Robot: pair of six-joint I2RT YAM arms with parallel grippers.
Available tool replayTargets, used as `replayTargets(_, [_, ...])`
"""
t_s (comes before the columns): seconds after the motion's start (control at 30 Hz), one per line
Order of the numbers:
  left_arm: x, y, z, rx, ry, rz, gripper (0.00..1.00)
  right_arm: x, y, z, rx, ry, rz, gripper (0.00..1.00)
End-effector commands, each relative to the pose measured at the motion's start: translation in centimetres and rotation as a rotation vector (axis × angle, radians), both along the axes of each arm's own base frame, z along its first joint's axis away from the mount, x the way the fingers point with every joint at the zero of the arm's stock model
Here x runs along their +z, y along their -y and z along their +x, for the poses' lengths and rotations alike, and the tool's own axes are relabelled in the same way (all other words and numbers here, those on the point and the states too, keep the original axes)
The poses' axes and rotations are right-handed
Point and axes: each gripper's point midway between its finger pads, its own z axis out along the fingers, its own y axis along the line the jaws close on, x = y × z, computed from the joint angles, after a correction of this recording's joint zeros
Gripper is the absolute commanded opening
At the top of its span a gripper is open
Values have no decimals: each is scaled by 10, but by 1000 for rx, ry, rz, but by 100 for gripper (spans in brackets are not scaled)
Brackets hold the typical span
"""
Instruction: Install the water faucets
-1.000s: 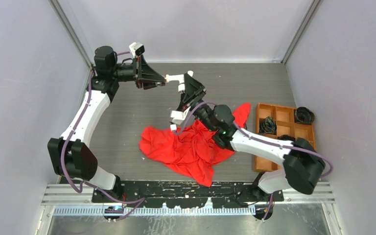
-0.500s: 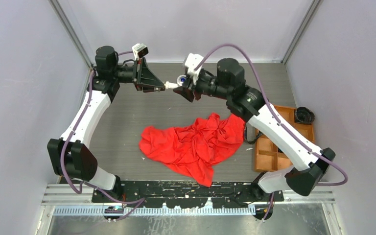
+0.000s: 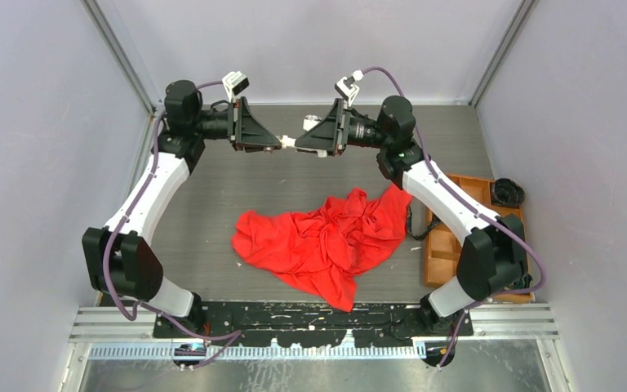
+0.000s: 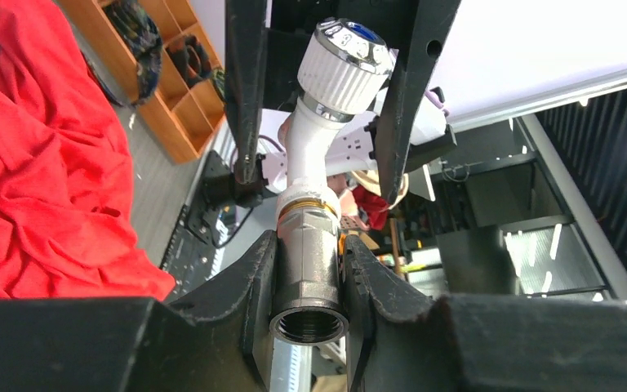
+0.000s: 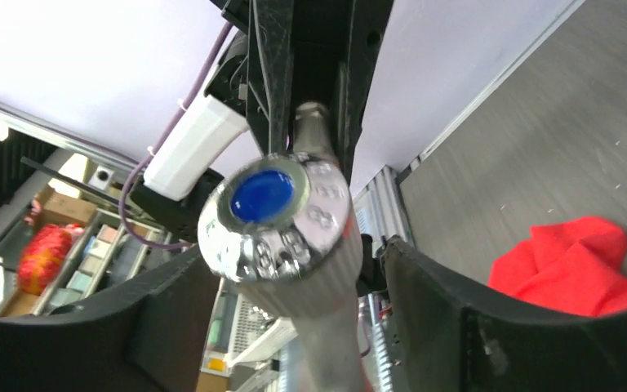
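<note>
The water faucet (image 4: 309, 155) is a white tap with a ribbed knob (image 4: 344, 59) marked blue, held in the air over the back of the table. My left gripper (image 4: 310, 304) is shut on the grey metal fitting (image 4: 309, 261) at the faucet's threaded end. My right gripper (image 5: 300, 260) faces it from the other side. Its fingers (image 5: 449, 318) stand open on either side of the knob (image 5: 273, 219), with gaps showing. From above, the left gripper (image 3: 279, 144) and right gripper (image 3: 301, 140) meet tip to tip at the faucet (image 3: 290, 141).
A crumpled red cloth (image 3: 318, 241) lies mid-table below both grippers. An orange compartment tray (image 3: 469, 189) with black coiled parts sits at the right, with another black coil (image 3: 507, 193) beside it. Grey walls close in the back and sides.
The right gripper has stayed at the back of the table and turned to face the left gripper. Its jaws have widened around the knob. The left gripper has kept its grip.
</note>
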Motion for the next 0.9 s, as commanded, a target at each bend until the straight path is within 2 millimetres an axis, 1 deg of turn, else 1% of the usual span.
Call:
replayTargets(0.0, [30,-3,2,58,226,-36,0,31,20,-6,-15,-11,40,87])
replayTargets(0.03, [29,-2,1,61,225,-36,0,28,25,0,-54,-6,20,95])
replayTargets(0.07, [30,-3,2,65,225,-37,0,27,29,3,-83,7,3,98])
replayTargets(0.1, [30,-3,2,68,224,-37,0,25,33,6,-108,18,-13,100])
replayTargets(0.13, [31,-3,2,70,222,-38,0,23,37,9,-130,21,-30,100])
replayTargets(0.23, [32,-4,2,72,213,-39,0,25,46,8,-156,54,-51,100])
replayTargets(0.33, [31,-4,3,80,196,-40,0,36,59,1,-173,118,-49,100])
replayTargets(0.43, [34,-3,5,90,187,-49,0,45,71,-4,-204,206,-71,100])
replayTargets(0.53, [32,-5,10,110,164,-41,0,47,77,-14,-200,310,-110,100])
replayTargets(0.7, [17,-7,19,149,71,-9,0,48,86,-24,-241,485,-144,100])
replayTargets(0.77, [15,-7,21,154,32,-8,0,49,94,-27,-310,594,-162,100])
replayTargets(0.87, [13,-6,22,148,-37,-10,0,50,107,-30,-459,815,-153,100])
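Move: The white faucet is between the right gripper's already loosening fingers, its middle level with them sideways and roughly 1 cm ahead. Its knob stands about 4 cm ahead and 2 cm to the right, some 1 cm up. The metal fitting, held by the left gripper, is about 6 cm to the left, level. The red cloth lies some 35 cm below, 10 cm back and 4 cm right. From the left gripper, the faucet's middle is about 6 cm right and 1 cm ahead. Open the right gripper fully and back it off the faucet body, about 9 cm to the right, edging forward at first, then drawing back and rising some 4 cm while the wrist rolls about 30 degrees. Keep the left fingers shut on the metal fitting and carry it about 2.5 cm forward, turning slightly counter-clockwise. ##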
